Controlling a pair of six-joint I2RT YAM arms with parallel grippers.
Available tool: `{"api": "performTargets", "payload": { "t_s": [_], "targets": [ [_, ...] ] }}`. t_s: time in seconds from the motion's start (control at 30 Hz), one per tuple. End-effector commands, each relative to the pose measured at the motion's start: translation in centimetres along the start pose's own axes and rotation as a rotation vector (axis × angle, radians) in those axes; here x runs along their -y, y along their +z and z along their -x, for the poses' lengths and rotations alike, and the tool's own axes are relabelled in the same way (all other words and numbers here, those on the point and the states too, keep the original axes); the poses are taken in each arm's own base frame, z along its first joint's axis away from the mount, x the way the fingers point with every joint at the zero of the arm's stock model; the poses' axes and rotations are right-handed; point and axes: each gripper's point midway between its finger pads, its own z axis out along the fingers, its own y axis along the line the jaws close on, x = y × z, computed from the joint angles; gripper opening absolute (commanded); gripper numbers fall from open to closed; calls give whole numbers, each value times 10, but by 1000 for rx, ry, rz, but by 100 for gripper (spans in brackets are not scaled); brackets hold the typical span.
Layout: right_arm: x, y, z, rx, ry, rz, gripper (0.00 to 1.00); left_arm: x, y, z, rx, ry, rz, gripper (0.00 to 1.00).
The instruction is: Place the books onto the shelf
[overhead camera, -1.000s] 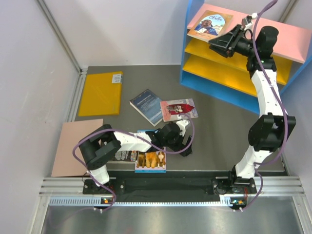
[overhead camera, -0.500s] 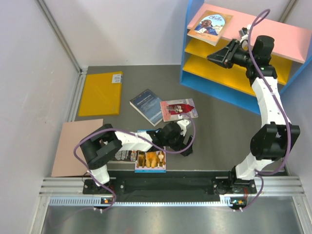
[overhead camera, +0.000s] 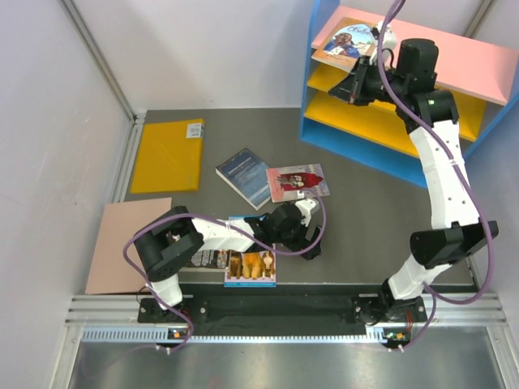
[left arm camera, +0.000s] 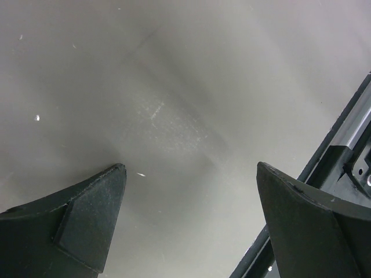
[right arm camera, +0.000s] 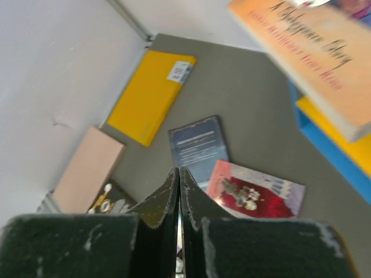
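A tan book (overhead camera: 350, 40) lies on the pink top of the blue shelf (overhead camera: 478, 69), its corner overhanging the front edge; it also shows at the top right of the right wrist view (right arm camera: 313, 52). My right gripper (overhead camera: 350, 89) hangs just below that corner, shut with nothing between its fingers (right arm camera: 178, 174). On the table lie a navy book (overhead camera: 245, 176), a red-and-white book (overhead camera: 298, 181), a blue book with dogs (overhead camera: 250, 264) and a black book (overhead camera: 209, 258) partly under the left arm. My left gripper (overhead camera: 303, 245) rests low beside the dogs book, open over bare table (left arm camera: 191, 174).
A yellow flat sheet (overhead camera: 169, 154) and a pinkish-brown board (overhead camera: 126, 243) lie at the table's left. White walls close in on the left and the back. The metal rail (left arm camera: 342, 145) runs along the near edge, close to the left gripper.
My right gripper has shut and swung left along the shelf front, ending under the tan book's corner. The left arm has not moved.
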Motion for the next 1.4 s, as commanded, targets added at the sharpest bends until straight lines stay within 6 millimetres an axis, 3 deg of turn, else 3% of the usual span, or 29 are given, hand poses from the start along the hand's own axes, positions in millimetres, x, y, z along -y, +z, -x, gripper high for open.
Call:
{"api": "performTargets", "payload": {
  "t_s": [0.0, 0.2, 0.37, 0.6, 1.03, 1.37],
  "targets": [
    [28, 6, 8, -11, -82, -161, 0, -9, 2, -21, -76, -2, 34, 99],
    [43, 10, 29, 35, -137, -295, 0, -8, 2, -21, -76, 1, 34, 99],
    [55, 17, 29, 29, -167, -369, 0, -8, 1, -21, -72, -2, 36, 99],
    [76, 10, 39, 72, -216, -539, 0, -7, 1, -21, -72, 2, 33, 99],
    [95, 11, 51, 113, -280, -660, 0, -8, 2, -21, -75, -1, 39, 99],
    [92, 20, 63, 161, -303, -657, 0, -9, 3, -22, -82, -1, 41, 99]
  ]
}}
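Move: The Othello book lies on the pink top board, its centre about 15 cm ahead of the right hand, 4 cm to its right and 3 cm lower; its near edge sticks out past the board. The board's middle is some 17 cm ahead and 20 cm right, 5 cm lower; the upper yellow shelf is centred beneath that, about 18 cm below the hand. From the left hand, Othello lies roughly 37 cm ahead, 10 cm right and 35 cm up. Closed right fingertips come up against the overhanging near edge of the Othello book, towards its right-hand corner. The hand gets there going forward and a little down, then mostly to the right, then forward again, about 9 cm forward and 7 cm right in all. Meanwhile it swings some 30 degrees clockwise to point more nearly at the shelf, rolling its left side down about as much; the fingers stay shut. ##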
